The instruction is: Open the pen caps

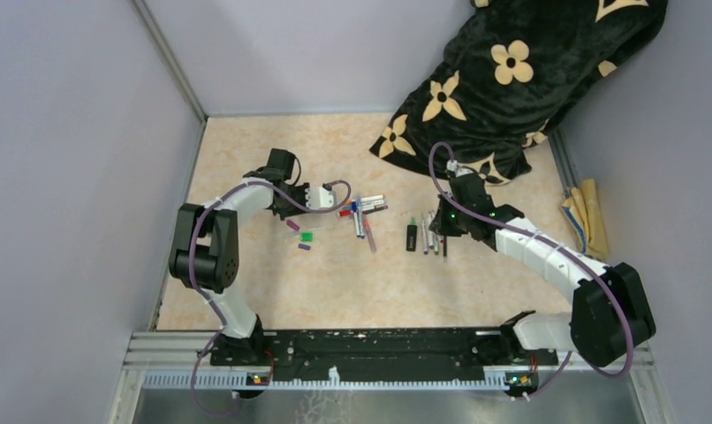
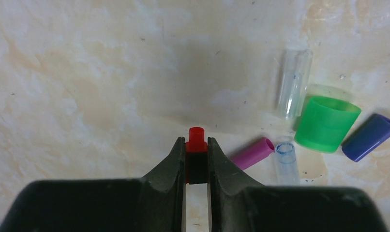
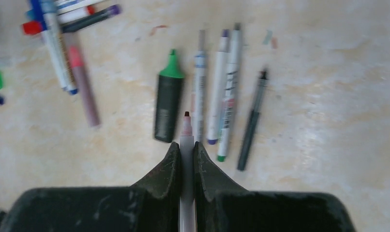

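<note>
My left gripper (image 2: 197, 146) is shut on a small red pen cap (image 2: 197, 137), whose stub pokes out past the fingertips, just above the table. Loose pen caps lie to its right: green (image 2: 326, 123), blue (image 2: 369, 137), magenta (image 2: 253, 153) and two clear ones (image 2: 294, 82). My right gripper (image 3: 186, 147) is shut on a pale-barrelled pen (image 3: 187, 133) with a bare dark red tip. Below that pen lie a thick black and green pen (image 3: 168, 101), three slim pens (image 3: 217, 87) and a thin dark stick (image 3: 251, 121). More pens (image 1: 361, 212) are heaped between the arms.
A black blanket with cream flowers (image 1: 511, 79) covers the back right corner. A yellow cloth (image 1: 587, 216) lies by the right wall. Grey walls close in the left, back and right sides. The green cap (image 1: 306, 237) lies to the right of the left gripper (image 1: 330, 199).
</note>
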`<state>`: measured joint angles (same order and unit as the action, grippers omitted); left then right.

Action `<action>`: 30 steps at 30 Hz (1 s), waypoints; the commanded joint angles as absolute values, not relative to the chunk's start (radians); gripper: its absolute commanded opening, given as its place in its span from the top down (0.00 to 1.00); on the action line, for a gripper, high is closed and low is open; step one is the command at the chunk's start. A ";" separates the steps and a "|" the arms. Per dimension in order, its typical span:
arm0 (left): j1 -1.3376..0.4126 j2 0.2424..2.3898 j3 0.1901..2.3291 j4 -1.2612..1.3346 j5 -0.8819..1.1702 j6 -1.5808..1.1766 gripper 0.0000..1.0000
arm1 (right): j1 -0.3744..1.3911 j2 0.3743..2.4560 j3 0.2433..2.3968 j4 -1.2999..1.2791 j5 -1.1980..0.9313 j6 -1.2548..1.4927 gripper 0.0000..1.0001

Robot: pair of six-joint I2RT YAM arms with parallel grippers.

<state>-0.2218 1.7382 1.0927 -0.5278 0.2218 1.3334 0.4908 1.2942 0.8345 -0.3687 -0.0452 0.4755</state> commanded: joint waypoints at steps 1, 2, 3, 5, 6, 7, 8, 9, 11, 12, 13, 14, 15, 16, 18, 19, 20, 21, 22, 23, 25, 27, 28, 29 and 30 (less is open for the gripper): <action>-0.221 1.784 1.133 -0.528 0.267 1.230 0.93 | 0.424 1.261 0.745 -0.337 0.176 0.536 1.00; -0.221 1.795 1.140 -0.537 0.271 1.215 0.91 | 0.414 1.263 0.728 -0.327 0.196 0.540 1.00; -0.221 1.806 1.149 -0.555 0.276 1.201 0.89 | 0.406 1.268 0.715 -0.315 0.211 0.543 1.00; -0.221 1.828 1.159 -0.565 0.280 1.186 0.87 | 0.397 1.285 0.699 -0.294 0.242 0.550 1.00; -0.221 1.832 1.160 -0.561 0.280 1.179 0.86 | 0.396 1.300 0.690 -0.274 0.255 0.551 1.00; -0.221 1.834 1.159 -0.558 0.282 1.174 0.85 | 0.395 1.310 0.683 -0.258 0.270 0.552 1.00; -0.221 1.837 1.160 -0.553 0.282 1.169 0.84 | 0.394 1.322 0.678 -0.244 0.285 0.553 1.00; -0.221 1.839 1.162 -0.550 0.279 1.162 0.83 | 0.393 1.333 0.673 -0.231 0.300 0.556 1.00; -0.221 1.844 1.173 -0.558 0.279 1.151 0.77 | 0.393 1.348 0.650 -0.186 0.323 0.558 0.97; -0.221 1.845 1.176 -0.566 0.280 1.150 0.73 | 0.393 1.359 0.639 -0.166 0.329 0.556 0.94; -0.221 1.844 1.176 -0.572 0.279 1.149 0.70 | 0.393 1.372 0.634 -0.147 0.328 0.551 0.92; -0.221 1.841 1.175 -0.577 0.279 1.150 0.67 | 0.394 1.390 0.630 -0.132 0.321 0.544 0.91; -0.221 1.838 1.174 -0.583 0.282 1.153 0.64 | 0.393 1.410 0.631 -0.123 0.315 0.540 0.91; -0.221 1.834 1.174 -0.593 0.286 1.155 0.61 | 0.393 1.427 0.632 -0.116 0.311 0.539 0.90; -0.221 1.823 1.176 -0.613 0.296 1.155 0.55 | 0.393 1.454 0.632 -0.101 0.295 0.534 0.89; -0.221 1.818 1.180 -0.629 0.304 1.156 0.51 | 0.393 1.460 0.637 -0.099 0.289 0.533 0.88; -0.221 1.811 1.187 -0.644 0.312 1.155 0.48 | 0.393 1.463 0.639 -0.096 0.282 0.532 0.86; -0.221 1.807 1.196 -0.659 0.320 1.153 0.45 | 0.393 1.464 0.640 -0.094 0.275 0.532 0.85; -0.221 1.802 1.207 -0.676 0.328 1.149 0.44 | 0.393 1.464 0.641 -0.094 0.268 0.532 0.84; -0.221 1.799 1.221 -0.692 0.341 1.146 0.43 | 0.394 1.465 0.643 -0.092 0.258 0.532 0.83; -0.220 1.796 1.256 -0.729 0.356 1.129 0.41 | 0.392 1.464 0.644 -0.093 0.241 0.534 0.80; -0.219 1.793 1.297 -0.757 0.373 1.100 0.39 | 0.394 1.462 0.641 -0.091 0.216 0.534 0.75; -0.219 1.788 1.316 -0.771 0.387 1.089 0.38 | 0.394 1.459 0.639 -0.091 0.204 0.534 0.72; -0.218 1.783 1.341 -0.787 0.403 1.077 0.35 | 0.394 1.455 0.637 -0.093 0.199 0.536 0.70; -0.217 1.776 1.351 -0.801 0.418 1.070 0.34 | 0.394 1.448 0.635 -0.097 0.196 0.539 0.69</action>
<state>-0.2188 1.8194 1.2720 -0.7139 0.3286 1.1233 0.3962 1.4467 0.6361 -0.0872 0.2520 0.5400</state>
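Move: For the right hand, holding the white pen with the reddish tip, the free spot lies about 8 cm to its right, 2 cm ahead and 9 cm below. The black pen lies 3 cm left of that spot, the green-tipped pen some 5 cm left of it, and the highlighter 2 cm ahead and 4 cm left of the hand. The left hand's spot for the red cap is 2 cm below it and 1 cm right; the purple cap lies 4 cm back and 1 cm left, the green cap 7 cm back and 3 cm right. Swinging about 9 cm to the right over the row of pens and sinking 8 cm, the right hand turns some 20 degrees clockwise, lays its pen beyond the black one, then eases forward and parts its fingers by about a quarter. Meanwhile the left hand sinks 1.5 cm, opens wide to release the red cap, then shifts slightly back and right and starts rising. ##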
